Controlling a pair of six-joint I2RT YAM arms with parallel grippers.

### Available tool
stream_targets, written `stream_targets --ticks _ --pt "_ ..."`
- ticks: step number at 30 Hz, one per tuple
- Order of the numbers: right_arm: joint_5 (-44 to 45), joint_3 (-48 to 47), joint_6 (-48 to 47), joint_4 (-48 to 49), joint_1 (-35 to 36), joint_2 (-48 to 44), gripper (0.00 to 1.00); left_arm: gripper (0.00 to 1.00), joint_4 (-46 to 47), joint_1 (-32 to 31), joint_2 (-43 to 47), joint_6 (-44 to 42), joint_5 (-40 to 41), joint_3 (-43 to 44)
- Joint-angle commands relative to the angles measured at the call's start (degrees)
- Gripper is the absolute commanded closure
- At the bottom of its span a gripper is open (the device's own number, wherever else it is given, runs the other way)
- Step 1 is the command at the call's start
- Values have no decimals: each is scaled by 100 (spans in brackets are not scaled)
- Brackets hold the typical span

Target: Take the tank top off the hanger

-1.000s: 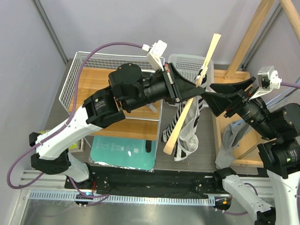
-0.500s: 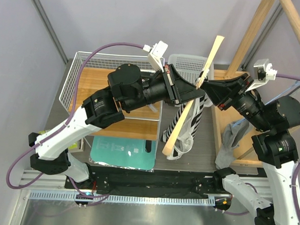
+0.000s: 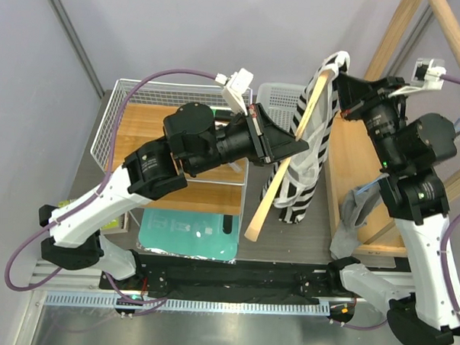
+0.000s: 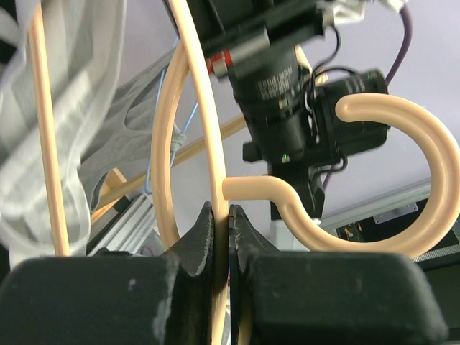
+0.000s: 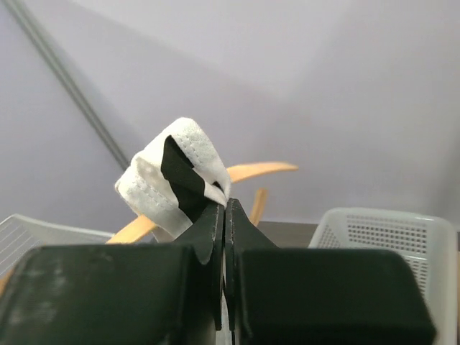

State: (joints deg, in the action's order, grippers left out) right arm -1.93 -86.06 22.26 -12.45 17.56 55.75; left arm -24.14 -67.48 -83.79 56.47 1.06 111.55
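A black-and-white striped tank top (image 3: pixel 307 157) hangs stretched from the far tip of a cream hanger (image 3: pixel 271 193) down to the table. My left gripper (image 3: pixel 298 142) is shut on the hanger's bar (image 4: pixel 219 237) just below its hook (image 4: pixel 402 180). My right gripper (image 3: pixel 342 76) is raised at the hanger's far end and is shut on the tank top's strap (image 5: pixel 176 180), pulled up past the hanger tip (image 5: pixel 262 170).
A wire basket (image 3: pixel 141 107) with a wooden board stands at the left. A white plastic basket (image 3: pixel 283 98) is behind the tank top. A green mat (image 3: pixel 189 233) lies near the front. A wooden rack (image 3: pixel 360 155) with a grey cloth (image 3: pixel 354 212) is at the right.
My right gripper has closed on the tank top's strap and lifted it up and back to the hanger's far tip. The garment now hangs stretched out. The left gripper has barely moved.
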Motion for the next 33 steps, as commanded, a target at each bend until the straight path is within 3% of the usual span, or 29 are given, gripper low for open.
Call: stream_targets --ticks 1,9,13,18,25,33 --pt "1141 -604 -573 419 2 586 99 100 269 -19 451 -127 -9 -80" --pt "1336 -1545 -925 620 2 1377 99 100 234 -19 706 -381 -430 7" --pt "1064 -1790 -706 1138 2 1587 99 100 208 -54 706 -1100 -484 227" --pt "668 -2836 -609 1692 10 2071 99 100 199 -54 838 -1691 -414 210" --pt "466 -4637 -942 2193 2 3538 99 100 314 -54 1145 -2052 -378 -115" --pt "273 -4849 -1329 3266 2 4654 99 100 384 -63 1488 -2096 -545 -529"
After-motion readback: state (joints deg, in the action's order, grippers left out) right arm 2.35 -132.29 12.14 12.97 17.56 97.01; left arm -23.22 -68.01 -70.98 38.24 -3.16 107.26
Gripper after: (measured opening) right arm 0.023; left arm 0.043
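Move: The right hand already pinches the tank top's upper edge, with the hanger's covered far end about 2 cm ahead and 2 cm left, roughly level. From that hand, the tank top's middle hangs some 8 cm back, 4 cm left and 18 cm below; the basket is about 15 cm ahead, 5 cm left, 50 cm down. The left hand holds the hanger near its hook, the tank top's middle about 6 cm ahead, 3 cm right and 18 cm below. Right hand pulls the pinched tank top forward, up some 20 cm, forward again; left hand draws the hanger leftward. ##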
